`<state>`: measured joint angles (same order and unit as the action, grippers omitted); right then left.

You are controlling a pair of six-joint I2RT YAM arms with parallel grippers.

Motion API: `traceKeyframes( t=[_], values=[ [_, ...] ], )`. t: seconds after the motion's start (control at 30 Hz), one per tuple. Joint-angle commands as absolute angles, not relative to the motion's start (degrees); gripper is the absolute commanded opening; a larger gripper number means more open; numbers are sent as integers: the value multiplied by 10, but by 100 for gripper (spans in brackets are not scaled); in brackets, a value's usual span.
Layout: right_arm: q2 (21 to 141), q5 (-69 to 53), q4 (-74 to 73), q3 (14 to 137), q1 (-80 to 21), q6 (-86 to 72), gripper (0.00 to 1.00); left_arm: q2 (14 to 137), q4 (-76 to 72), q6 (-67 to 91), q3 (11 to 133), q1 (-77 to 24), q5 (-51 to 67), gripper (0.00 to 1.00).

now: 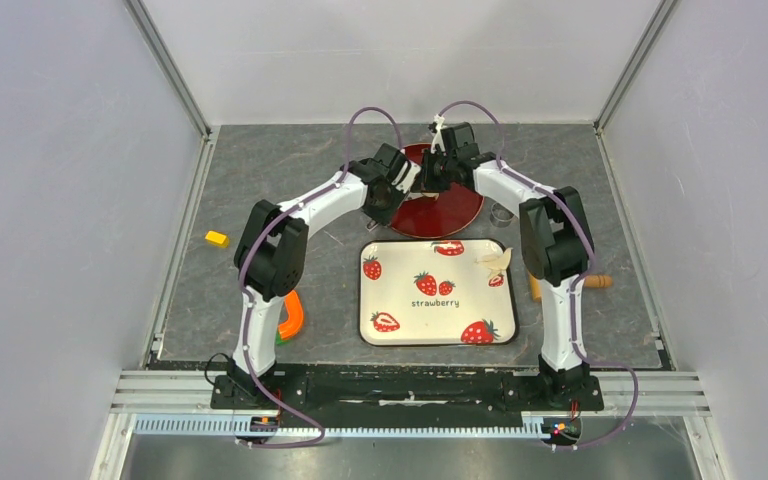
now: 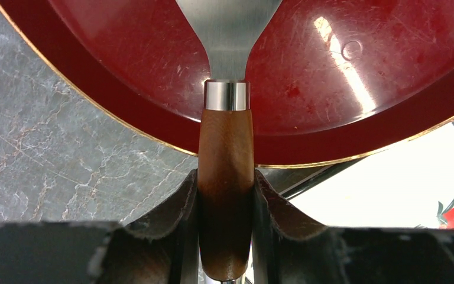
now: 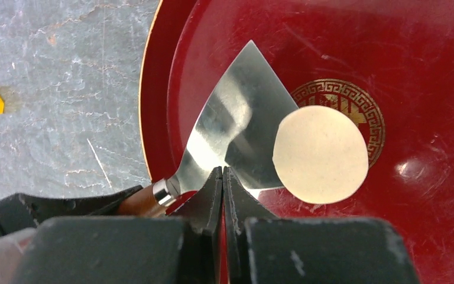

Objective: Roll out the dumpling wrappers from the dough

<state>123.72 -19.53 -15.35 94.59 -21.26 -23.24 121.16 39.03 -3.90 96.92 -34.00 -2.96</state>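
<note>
One dumpling wrapper, a thin round cream disc, lies in the dark red plate, its left edge resting on the tip of a metal spatula blade. My left gripper is shut on the spatula's brown wooden handle, which points out over the plate. My right gripper hovers shut and empty just over the blade's near edge, left of the wrapper. Ragged dough scraps lie at the top right corner of the strawberry tray. In the top view both grippers meet over the plate.
A small metal ring sits right of the plate. The tan wooden roller lies partly behind the right arm. A yellow block is on the left of the grey mat, and an orange and green object lies by the left arm.
</note>
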Motion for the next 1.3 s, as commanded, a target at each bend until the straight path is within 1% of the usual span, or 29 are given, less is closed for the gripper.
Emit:
traceKeyframes(
  t=[0.0,0.73,1.03,1.27],
  values=[
    [1250,-165,-130,978,-213,-241,0,1219,388,-63,1008,-348,-39,2],
    [1317,-109,-143,1014,-207,-247,0,1223,402,-83,1020,-352,-75,2],
    [1329,-109,-152,1021,-207,-246,0,1210,419,-134,1024,-365,-160,2],
    [1335,-111,-153,1017,-207,-249,0,1198,430,-163,1022,-373,-201,2]
  ],
)
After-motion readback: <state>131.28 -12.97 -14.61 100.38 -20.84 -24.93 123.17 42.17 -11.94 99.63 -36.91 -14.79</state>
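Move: The wrapper lies on the spatula's blade above the red plate, about 4 cm ahead of the right fingertips, 2 cm to their right and 2 cm lower; the plate's middle is some 7 cm ahead, 2 cm right, 6 cm down. A metal cup stands about 2 cm ahead and 16 cm right, 5 cm lower. From the left hand, gripping the spatula's handle, the wrapper is roughly 6 cm ahead and 9 cm right, level with it. Right's shut fingertips drop and reach forward about 5 cm to the wrapper's edge; left tilts the spatula 15 degrees. ##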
